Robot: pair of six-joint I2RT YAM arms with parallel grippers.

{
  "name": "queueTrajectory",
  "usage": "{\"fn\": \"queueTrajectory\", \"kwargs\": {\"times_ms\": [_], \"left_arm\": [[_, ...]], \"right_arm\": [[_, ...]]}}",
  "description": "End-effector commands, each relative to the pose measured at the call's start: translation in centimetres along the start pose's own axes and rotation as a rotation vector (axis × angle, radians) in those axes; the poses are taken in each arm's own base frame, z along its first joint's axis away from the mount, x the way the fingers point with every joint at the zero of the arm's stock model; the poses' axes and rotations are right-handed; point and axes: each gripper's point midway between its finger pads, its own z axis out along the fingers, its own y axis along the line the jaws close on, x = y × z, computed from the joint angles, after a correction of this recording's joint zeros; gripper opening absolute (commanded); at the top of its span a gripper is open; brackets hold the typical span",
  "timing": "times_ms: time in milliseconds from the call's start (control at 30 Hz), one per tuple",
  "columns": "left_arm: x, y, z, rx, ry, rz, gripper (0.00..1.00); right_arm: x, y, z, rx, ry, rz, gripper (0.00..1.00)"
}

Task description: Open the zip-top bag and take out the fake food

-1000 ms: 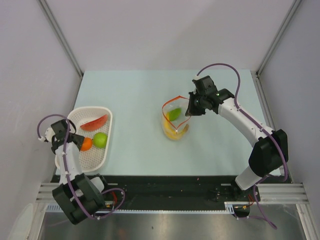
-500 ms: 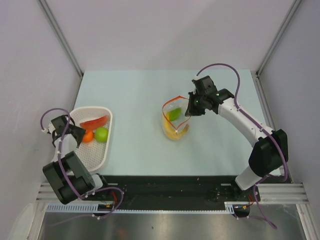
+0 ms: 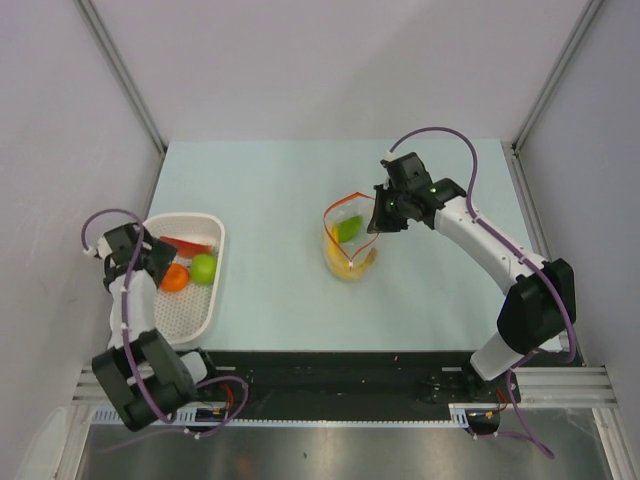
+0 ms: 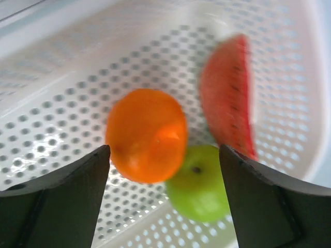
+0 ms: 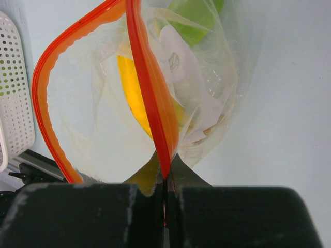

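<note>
The clear zip-top bag (image 3: 348, 245) stands open mid-table, its red zip strip (image 5: 150, 98) pinched by my shut right gripper (image 3: 380, 222), whose jaws press together on the strip in the right wrist view (image 5: 165, 178). A yellow banana (image 5: 133, 93) and a green piece (image 5: 194, 20) show inside the bag. My left gripper (image 3: 152, 262) hangs open over the white basket (image 3: 205, 315). In the left wrist view an orange fruit (image 4: 147, 135), a green round fruit (image 4: 199, 183) and a red watermelon slice (image 4: 227, 95) lie in the basket, loose between my spread fingers (image 4: 165, 206).
The white perforated basket sits at the table's left edge. Grey walls and metal frame posts (image 3: 125, 75) bound the table on the left, right and back. The black rail (image 3: 330, 385) with the arm bases runs along the near edge.
My left gripper has opened and let the orange fruit go into the basket beside the green fruit. The left arm shifted a little. The right arm and bag have stayed still.
</note>
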Motion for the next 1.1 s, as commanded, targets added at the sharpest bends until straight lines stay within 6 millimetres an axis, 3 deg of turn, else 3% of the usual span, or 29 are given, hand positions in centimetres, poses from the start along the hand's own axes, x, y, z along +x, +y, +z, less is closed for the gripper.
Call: {"fn": "queueTrajectory", "kwargs": {"times_ms": [0, 67, 100, 167, 200, 233, 267, 367, 400, 467, 500, 567, 600, 633, 800, 833, 933, 1067], "left_arm": [[1.7, -8.8, -6.0, 0.278, -0.081, 0.239, 0.87], [2.9, -11.4, -7.7, 0.342, -0.097, 0.304, 0.86], [4.8, -13.2, -8.9, 0.401, -0.073, 0.356, 0.85], [6.7, -16.9, -11.1, 0.52, -0.044, 0.417, 0.84], [9.1, -18.9, -12.9, 0.596, -0.009, 0.478, 0.83], [9.7, -21.2, -15.0, 0.681, -0.007, 0.499, 0.83], [13.1, -23.5, -17.2, 0.81, 0.07, 0.558, 0.83], [17.1, -27.8, -23.2, 1.048, 0.171, 0.591, 0.79], [20.1, -28.3, -24.3, 1.087, 0.244, 0.626, 0.77], [21.8, -30.2, -26.7, 1.141, 0.302, 0.635, 0.7], [24.1, -31.3, -27.9, 1.168, 0.347, 0.673, 0.67], [26.5, -31.7, -28.7, 1.17, 0.383, 0.737, 0.59], [27.7, -32.9, -28.4, 1.153, 0.389, 0.761, 0.52], [28.5, -32.5, -27.8, 1.108, 0.4, 0.792, 0.49], [32.4, -32.7, -26.6, 1.058, 0.42, 0.948, 0.43], [33.9, -31.7, -24.7, 0.996, 0.448, 1.015, 0.42], [35.3, -30.0, -22.5, 0.891, 0.508, 1.074, 0.34], [36.2, -28.4, -22.4, 0.888, 0.554, 1.098, 0.27]], "right_arm": [[-1.0, 1.7, -0.8, -0.054, -0.048, -0.034, 0.0], [-0.9, 1.8, -0.8, -0.06, -0.044, -0.035, 0.0], [-1.0, 1.9, -0.9, -0.062, -0.047, -0.037, 0.0], [-0.8, 1.8, -0.9, -0.059, -0.043, -0.042, 0.0], [-0.8, 1.9, -0.9, -0.059, -0.041, -0.043, 0.0], [-0.7, 1.9, -0.9, -0.06, -0.04, -0.044, 0.0], [-0.6, 2.0, -0.9, -0.06, -0.038, -0.048, 0.0], [-0.7, 2.4, -1.1, -0.07, -0.045, -0.047, 0.0], [-0.8, 2.4, -1.1, -0.072, -0.046, -0.047, 0.0], [-0.9, 2.7, -1.4, -0.081, -0.053, -0.049, 0.0], [-0.9, 2.8, -1.4, -0.082, -0.054, -0.052, 0.0], [-1.0, 2.9, -1.6, -0.084, -0.058, -0.054, 0.0], [-1.0, 2.9, -1.7, -0.082, -0.059, -0.055, 0.0], [-1.0, 3.0, -1.8, -0.081, -0.058, -0.056, 0.0], [-1.5, 1.9, -2.5, -0.028, -0.082, -0.051, 0.0], [-1.7, 1.9, -2.6, -0.027, -0.086, -0.049, 0.0], [-2.0, 0.9, -2.7, 0.002, -0.094, -0.033, 0.0], [-2.3, 0.3, -2.9, 0.014, -0.098, -0.019, 0.0]]}}
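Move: The bag's open mouth lies some 48 cm to the left hand's right, about 9 cm ahead and 5 cm higher. In the bag, a green fruit is roughly 47 cm right and 14 cm ahead, and a banana 47 cm right and 5 cm ahead, both about 5 cm lower. The orange is 3 cm right, 1 cm ahead and 5 cm below. From the right hand, the mouth is some 5 cm left, 2 cm ahead and 4 cm down. The bag's open mouth draws the left hand away from the basket in a fast sweep of some 50 cm right and a little forward, arching up, then sinking about 7 cm beside the right fingers. It turns some 80 degrees clockwise while its wide-open fingers narrow to about a third. The right hand keeps pinching the zip edge, easing left and then about 2 cm right. ##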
